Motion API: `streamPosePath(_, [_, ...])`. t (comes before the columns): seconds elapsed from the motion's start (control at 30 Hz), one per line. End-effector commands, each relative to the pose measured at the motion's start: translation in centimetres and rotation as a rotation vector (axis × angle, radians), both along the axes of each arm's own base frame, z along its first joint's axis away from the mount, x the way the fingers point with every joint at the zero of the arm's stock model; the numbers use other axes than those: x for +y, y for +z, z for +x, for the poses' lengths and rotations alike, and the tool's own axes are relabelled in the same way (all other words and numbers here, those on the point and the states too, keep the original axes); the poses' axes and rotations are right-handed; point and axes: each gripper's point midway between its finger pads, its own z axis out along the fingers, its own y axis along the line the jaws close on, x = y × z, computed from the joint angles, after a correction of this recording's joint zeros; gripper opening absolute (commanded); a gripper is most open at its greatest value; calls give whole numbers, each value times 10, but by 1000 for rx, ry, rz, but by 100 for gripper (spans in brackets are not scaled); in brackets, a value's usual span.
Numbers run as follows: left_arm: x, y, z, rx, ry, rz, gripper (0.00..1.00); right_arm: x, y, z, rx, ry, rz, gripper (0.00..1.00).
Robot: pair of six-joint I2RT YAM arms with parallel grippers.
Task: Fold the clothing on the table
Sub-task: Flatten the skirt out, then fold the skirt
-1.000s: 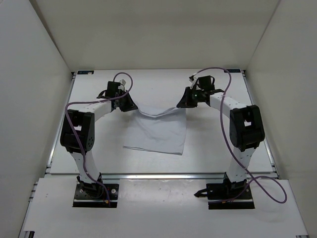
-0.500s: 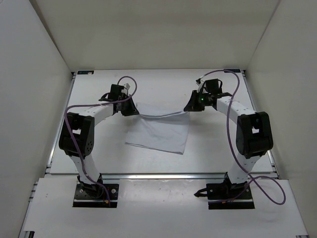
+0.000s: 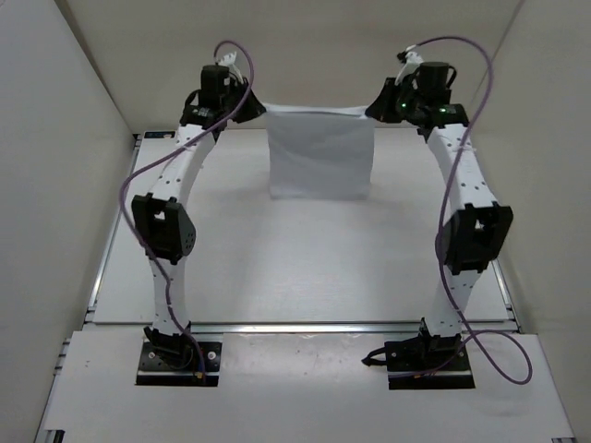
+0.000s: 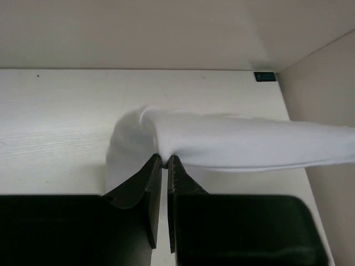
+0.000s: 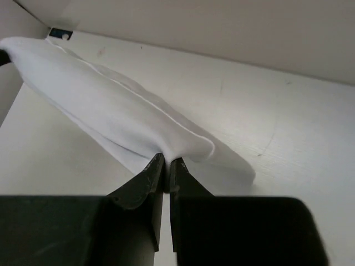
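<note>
The white clothing [image 3: 319,157] hangs in the air over the far part of the table [image 3: 305,268], stretched flat between both arms. My left gripper [image 3: 259,107] is shut on its upper left corner, and my right gripper [image 3: 369,112] is shut on its upper right corner. In the left wrist view the clothing [image 4: 222,144] bunches at the pinching left gripper [image 4: 164,159] and runs off to the right. The right wrist view shows the clothing [image 5: 116,111] gathered at the right gripper [image 5: 166,159] and stretching away to the left.
White walls [image 3: 74,101] close in the table on the left, back and right. A silver rail [image 3: 305,326] runs along the near edge. Purple cables [image 3: 152,175] loop off both arms. A blue corner mark [image 4: 265,76] sits at the far edge.
Both arms have risen and reached toward the back wall, lifting the clothing off the table. It hung partly on the surface before and now hangs taut between the grippers.
</note>
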Motion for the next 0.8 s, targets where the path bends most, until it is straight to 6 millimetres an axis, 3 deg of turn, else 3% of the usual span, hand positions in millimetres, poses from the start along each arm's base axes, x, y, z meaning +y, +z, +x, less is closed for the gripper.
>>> streamPosePath(0.0, [28, 129, -59, -229, 74, 33, 0, -22, 85, -45, -192, -49, -96, 0])
streamPosePath(0.03, [32, 164, -82, -321, 76, 10, 0, -25, 103, -64, -237, -65, -117, 0])
streamPosePath(0.07, [32, 119, -90, -238, 71, 37, 0, -26, 87, -80, -211, -65, -135, 0])
streamPosePath(0.1, [34, 105, -114, -231, 61, 31, 0, -24, 67, -100, -188, -55, -139, 0])
streamPosePath(0.13, [42, 86, -134, -220, 84, 23, 0, -23, 19, -111, -106, -45, -149, 0])
streamPosePath(0.17, [47, 98, -155, -258, 90, -3, 0, -23, 25, -130, -131, -47, -143, 0])
streamPosePath(0.2, [43, 54, -168, -180, 83, 0, 0, -22, -4, -149, -86, -46, -143, 0])
streamPosePath(0.27, [51, 11, -210, -118, 104, 10, 0, -20, -43, -180, 9, -35, -119, 0])
streamPosePath(0.3, [46, 2, -224, -92, 101, -2, 0, -14, -65, -201, 68, -7, -91, 0])
streamPosePath(0.37, [45, -40, -265, 24, 85, 0, 0, -5, -111, -235, 193, 20, -60, 0])
streamPosePath(0.47, [30, -69, -308, 128, 33, -13, 0, 17, -129, -265, 242, 82, -39, 0])
streamPosePath(0.53, [33, -82, -309, 180, 45, -30, 0, 20, -134, -262, 264, 89, -17, 0])
streamPosePath(0.6, [39, -90, -292, 207, 67, -37, 0, 19, -132, -244, 258, 86, 11, 0])
streamPosePath(0.7, [46, -87, -250, 189, 98, 0, 0, 15, -125, -203, 237, 78, -2, 0])
streamPosePath(0.73, [46, -104, -238, 226, 109, 38, 0, 12, -137, -192, 268, 67, -22, 0])
streamPosePath(0.77, [42, -88, -221, 187, 96, 41, 0, 9, -141, -177, 278, 55, -27, 0])
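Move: The skirt already hangs stretched between the two hands, its middle about 13 cm to the left hand's right, 8 cm back and 13 cm down; from the right hand it is 13 cm left, 8 cm back and 13 cm down. The bare table where it is to be laid lies about 30 cm back, 11 cm right and 26 cm below the left hand, and 27 cm back, 15 cm left and 30 cm below the right. Still pinching the skirt, both hands rise 10 cm, whip some 30 cm back and down, then edge forward. ##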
